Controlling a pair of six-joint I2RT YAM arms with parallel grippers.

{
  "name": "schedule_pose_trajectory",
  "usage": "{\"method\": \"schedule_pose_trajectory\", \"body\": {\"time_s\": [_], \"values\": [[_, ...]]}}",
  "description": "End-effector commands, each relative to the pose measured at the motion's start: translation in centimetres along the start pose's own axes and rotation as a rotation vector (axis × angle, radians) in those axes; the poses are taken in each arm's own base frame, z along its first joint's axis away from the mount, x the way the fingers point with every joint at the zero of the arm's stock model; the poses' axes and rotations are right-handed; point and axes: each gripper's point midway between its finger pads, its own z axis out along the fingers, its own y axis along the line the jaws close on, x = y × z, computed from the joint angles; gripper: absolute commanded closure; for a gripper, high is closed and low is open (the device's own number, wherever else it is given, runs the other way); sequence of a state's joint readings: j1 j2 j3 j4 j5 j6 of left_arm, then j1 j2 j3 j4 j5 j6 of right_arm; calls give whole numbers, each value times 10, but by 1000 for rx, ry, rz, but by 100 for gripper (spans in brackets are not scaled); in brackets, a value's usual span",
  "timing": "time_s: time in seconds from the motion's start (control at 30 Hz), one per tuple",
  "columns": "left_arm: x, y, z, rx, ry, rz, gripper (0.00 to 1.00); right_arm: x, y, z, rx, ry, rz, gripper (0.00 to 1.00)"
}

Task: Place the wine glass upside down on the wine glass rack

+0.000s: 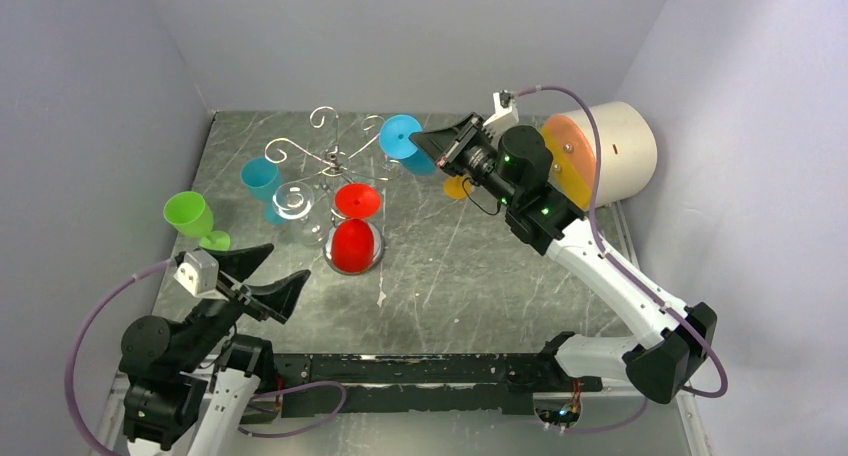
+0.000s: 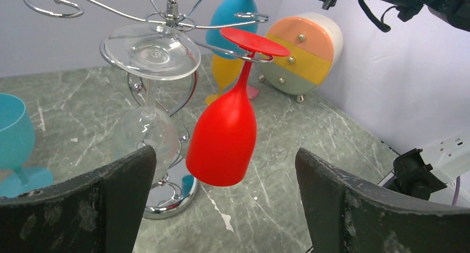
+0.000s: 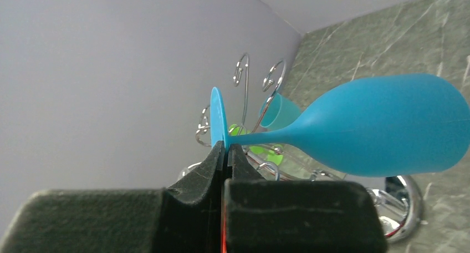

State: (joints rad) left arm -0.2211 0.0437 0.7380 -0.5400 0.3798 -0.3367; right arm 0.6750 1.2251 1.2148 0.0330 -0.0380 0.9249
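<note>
The wine glass rack (image 1: 334, 160) is a silver wire stand with scroll arms and a round shiny base (image 2: 166, 200). A red glass (image 2: 223, 136) and a clear glass (image 2: 151, 56) hang from it upside down. My right gripper (image 1: 424, 142) is shut on the foot of a blue wine glass (image 3: 382, 131), pinching the disc's edge (image 3: 217, 117). That glass is held inverted just right of the rack's arms (image 3: 244, 70). My left gripper (image 2: 224, 156) stands open in front of the red glass and not touching it.
A teal glass (image 1: 262, 180) and a green glass (image 1: 190, 216) stand upright left of the rack. A yellow glass (image 2: 226, 70) stands behind it. A round cream drawer unit (image 1: 610, 146) sits at the back right corner. Walls close in on three sides.
</note>
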Motion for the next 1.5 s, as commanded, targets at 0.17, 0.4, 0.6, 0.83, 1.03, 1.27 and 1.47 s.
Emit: {"method": "schedule_pose_trajectory", "body": {"time_s": [0.17,0.4,0.6,0.83,1.03,1.27,1.47], "values": [[0,3,0,10,-93,17,0,0,10,5,-27,0,176,100],[7,6,6,13,-72,10,0,14,10,11,-45,68,208,100],[3,6,9,24,-95,21,1,17,11,14,-60,84,209,100],[13,11,13,13,-75,14,0,29,15,14,-91,140,213,100],[16,12,12,12,-67,15,0,34,16,14,-99,172,206,100],[15,13,10,2,-84,16,0,42,25,11,-147,224,193,100],[16,15,10,-4,-85,12,1,48,30,8,-170,256,182,100]]}}
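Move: The right hand grips the blue wine glass by its foot. The rack's empty right-hand hook lies about 5 cm to its left, 4 cm back and 4 cm below. The rack's far-right hook is some 7 cm left and 4 cm ahead; the hanging red glass is roughly 9 cm left, 9 cm back and 11 cm lower. From the left hand, the right-hand hook is about 16 cm ahead, 16 cm right and 5 cm higher. Right hand carries the blue glass about 4 cm left and back towards the right-hand hook; left hand sinks. ##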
